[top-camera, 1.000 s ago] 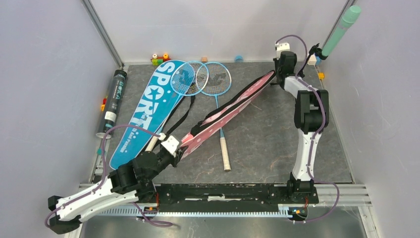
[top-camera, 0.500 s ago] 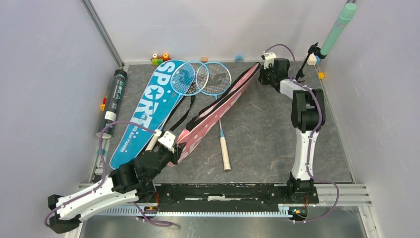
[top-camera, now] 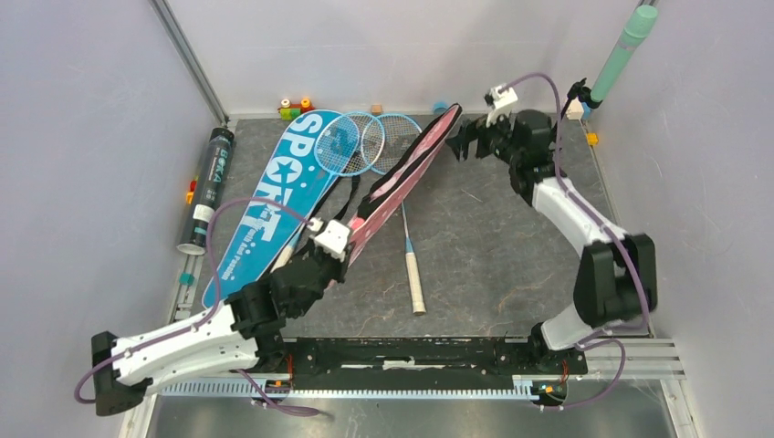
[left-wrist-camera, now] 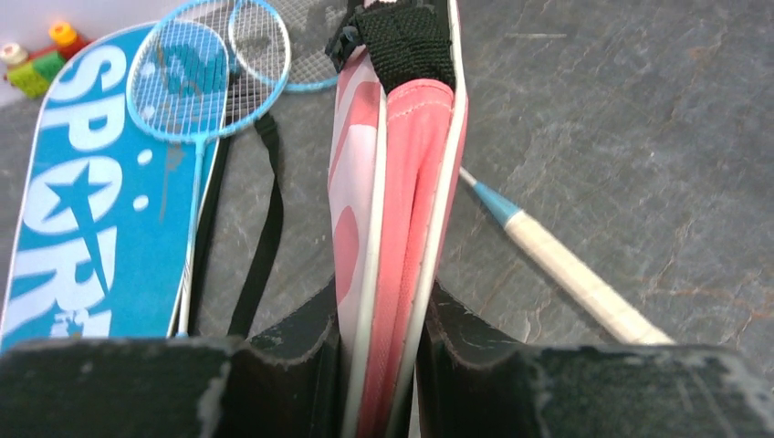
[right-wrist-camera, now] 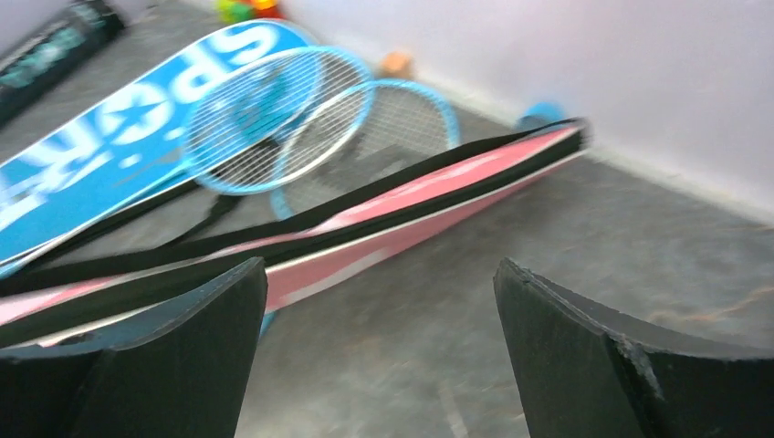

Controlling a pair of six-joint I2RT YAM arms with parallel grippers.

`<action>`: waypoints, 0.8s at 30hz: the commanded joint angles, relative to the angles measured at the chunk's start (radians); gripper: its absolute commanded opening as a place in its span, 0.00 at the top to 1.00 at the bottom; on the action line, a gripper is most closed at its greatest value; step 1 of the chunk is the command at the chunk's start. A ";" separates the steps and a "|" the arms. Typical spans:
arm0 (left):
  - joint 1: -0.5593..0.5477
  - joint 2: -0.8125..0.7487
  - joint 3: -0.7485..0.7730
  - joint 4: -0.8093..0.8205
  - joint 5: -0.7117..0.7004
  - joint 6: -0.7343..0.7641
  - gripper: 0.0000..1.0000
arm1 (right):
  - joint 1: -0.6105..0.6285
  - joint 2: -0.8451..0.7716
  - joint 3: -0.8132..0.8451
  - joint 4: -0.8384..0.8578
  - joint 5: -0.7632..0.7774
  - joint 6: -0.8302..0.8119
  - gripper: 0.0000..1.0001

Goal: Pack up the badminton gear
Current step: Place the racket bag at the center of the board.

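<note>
The pink racket bag (top-camera: 411,164) runs on edge from mid-table up to the back wall. My left gripper (top-camera: 347,245) is shut on its near end; in the left wrist view the pink and white edges (left-wrist-camera: 402,182) sit pinched between the jaws of the gripper (left-wrist-camera: 383,351). My right gripper (top-camera: 464,139) stands open just right of the bag's far tip, holding nothing, with bare table between its fingers in the right wrist view (right-wrist-camera: 379,274). One of two blue rackets (top-camera: 374,143) lies partly across the blue SPORT bag (top-camera: 274,196). One white handle (top-camera: 415,283) points toward me. The dark tube (top-camera: 208,187) lies far left.
Small coloured toy blocks (top-camera: 294,108) line the back wall, with more beside the tube (top-camera: 190,193). A teal pole on a small black stand (top-camera: 621,55) leans in the back right corner. An orange block (top-camera: 591,139) sits by the right edge.
My right gripper let go of the pink bag's far end and opened wide. The bag swung left and steeper. My left arm carried the near end forward.
</note>
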 commanded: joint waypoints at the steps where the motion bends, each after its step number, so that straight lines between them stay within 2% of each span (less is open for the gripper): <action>1: -0.002 0.145 0.234 0.309 0.037 0.084 0.98 | 0.036 -0.232 -0.271 0.123 0.022 0.173 0.02; 4: -0.002 0.295 0.331 0.305 0.062 0.064 0.97 | 0.036 -0.425 -0.467 0.155 0.070 0.245 0.02; 5: -0.004 0.338 0.357 0.313 0.059 0.059 0.94 | 0.036 -0.478 -0.519 0.153 0.083 0.253 0.02; 9: -0.036 0.517 0.451 0.304 -0.010 -0.048 0.89 | 0.035 -0.716 -0.667 0.030 0.191 0.254 0.02; 13: -0.112 0.647 0.469 0.361 -0.010 -0.101 0.69 | 0.035 -0.951 -0.748 -0.082 0.316 0.266 0.02; 15: -0.157 0.709 0.474 0.401 0.012 -0.113 0.52 | 0.035 -1.056 -0.782 -0.107 0.395 0.283 0.02; 16: -0.177 0.739 0.485 0.405 0.040 -0.114 0.42 | 0.035 -1.107 -0.796 -0.117 0.430 0.288 0.02; 17: -0.197 0.765 0.498 0.405 0.070 -0.114 0.24 | 0.035 -1.142 -0.806 -0.125 0.464 0.292 0.02; 18: -0.217 0.796 0.517 0.399 0.099 -0.108 0.02 | 0.034 -1.175 -0.815 -0.128 0.486 0.293 0.02; 21: -0.257 0.851 0.581 0.327 0.117 -0.061 0.00 | 0.035 -1.220 -0.824 -0.133 0.490 0.281 0.02; 24: -0.259 0.827 0.591 0.268 0.039 -0.059 0.00 | 0.035 -1.205 -0.827 -0.118 0.419 0.253 0.02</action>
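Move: The left hand already holds the pink racket bag by its near end, edge-on. The bare patch right of the board's middle where the bag will lie is about 27 cm ahead, 30 cm right and 20 cm below. The lone racket's handle lies roughly 3 cm ahead and 16 cm right, and the blue bag about 25 cm ahead and 24 cm left. From the open, empty right hand that patch is about level, 7 cm right and 24 cm down. Sweeping right some 23 cm in all, the left hand carries the near end of the pink bag over the lone racket's handle, first rising about 5 cm and edging forward, then sinking a little and drawing back while turning clockwise; late in the sweep its fingers open wide and let go of the bag. The empty right hand, staying open, retreats about 22 cm back and drifts right, turning clockwise. ##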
